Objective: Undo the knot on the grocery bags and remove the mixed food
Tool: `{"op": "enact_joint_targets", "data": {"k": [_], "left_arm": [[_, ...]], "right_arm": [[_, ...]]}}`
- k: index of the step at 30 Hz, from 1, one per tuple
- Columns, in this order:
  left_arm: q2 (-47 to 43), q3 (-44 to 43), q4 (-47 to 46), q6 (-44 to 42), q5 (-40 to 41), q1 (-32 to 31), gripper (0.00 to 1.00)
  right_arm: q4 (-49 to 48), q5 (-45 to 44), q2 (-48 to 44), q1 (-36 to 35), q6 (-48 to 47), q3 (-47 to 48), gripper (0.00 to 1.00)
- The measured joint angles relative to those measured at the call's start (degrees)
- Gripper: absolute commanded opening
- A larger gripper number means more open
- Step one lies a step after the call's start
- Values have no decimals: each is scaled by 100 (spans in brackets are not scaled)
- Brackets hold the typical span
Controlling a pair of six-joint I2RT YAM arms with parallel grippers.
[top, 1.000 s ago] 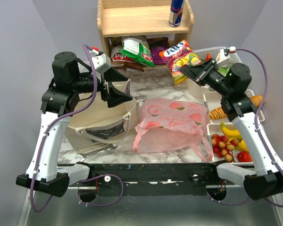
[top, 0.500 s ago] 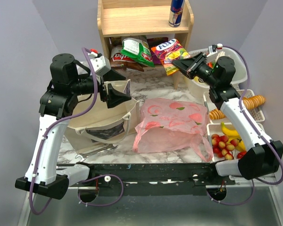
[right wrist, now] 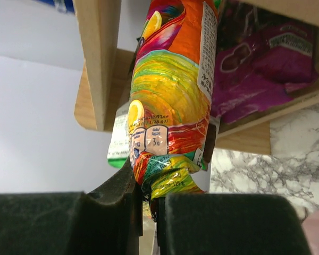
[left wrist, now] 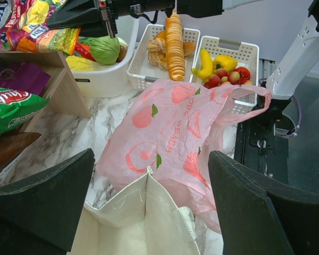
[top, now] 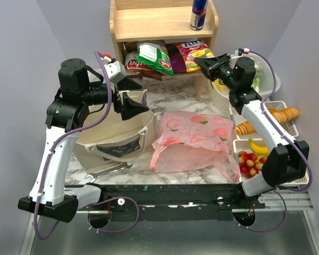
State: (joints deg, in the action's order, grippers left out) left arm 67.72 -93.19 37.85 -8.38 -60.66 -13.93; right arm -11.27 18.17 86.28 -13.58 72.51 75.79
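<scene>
The pink plastic bag (top: 194, 139) lies flat on the marble table, its handle loop (left wrist: 245, 101) loose; no knot shows. Left of it stands the beige tote (top: 114, 130). My left gripper (top: 138, 96) hangs open above the tote's mouth (left wrist: 149, 212), nothing between its fingers. My right gripper (top: 202, 62) is shut on the bottom edge of a colourful candy bag (right wrist: 170, 95), holding it against the lower shelf (top: 194, 50). A banana (left wrist: 204, 64), small red fruits (top: 250, 162) and a green cabbage (left wrist: 103, 49) lie in containers at the right.
A wooden shelf (top: 159, 24) stands at the back with a blue can (top: 198, 13) on top. Its lower level holds a green snack bag (top: 154, 57), a purple bag (top: 176, 56) and a brown chip bag (top: 132, 65). White baskets (top: 287, 125) with bread line the right edge.
My right arm has swung back and left, carrying the candy bag from above the white tub into the shelf's lower level. The left arm has stayed over the tote.
</scene>
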Motion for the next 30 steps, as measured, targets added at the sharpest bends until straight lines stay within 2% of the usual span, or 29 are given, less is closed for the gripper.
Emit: {"op": "enact_joint_targets", "data": {"k": [11,17,28,30], "left_arm": [[13,-24,107,-20,17,0,90],[22,-24,125,-22,24,0,90],[22,-13,129,-63,48,0,90],[22,-13,131,-66,52,0,90]], "right_arm": [[87,-588,737,-240,573,636,2],[197,-811,1080,-404,785,927,9],[446,-1209,1517,-452,1294,1285,12],[452,-1266,1606,-452,1355,1333,17]]}}
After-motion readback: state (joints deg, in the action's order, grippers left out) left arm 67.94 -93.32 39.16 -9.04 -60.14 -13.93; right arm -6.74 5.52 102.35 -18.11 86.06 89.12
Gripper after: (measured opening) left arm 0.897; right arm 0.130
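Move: My right hand holds the candy bag by its near end in front of the shelf. Its resting place, the purple bag in the lower bay, is about 12 cm ahead, 9 cm left and 8 cm below. The green chips bag lies some 10 cm ahead and 19 cm left, 6 cm lower; the shelf's right upright is about 8 cm ahead and 4 cm right. From my left hand the purple bag is roughly 33 cm ahead, 19 cm right and 12 cm below. Keeping my pinch on the candy bag's end, I push my right hand about 8 cm forward into the bay, under the top board and past the right upright. As I go I ease some 3 cm left and sink 4 cm over the purple bag, tipping the fingers down about 15 degrees with a slight clockwise turn. ##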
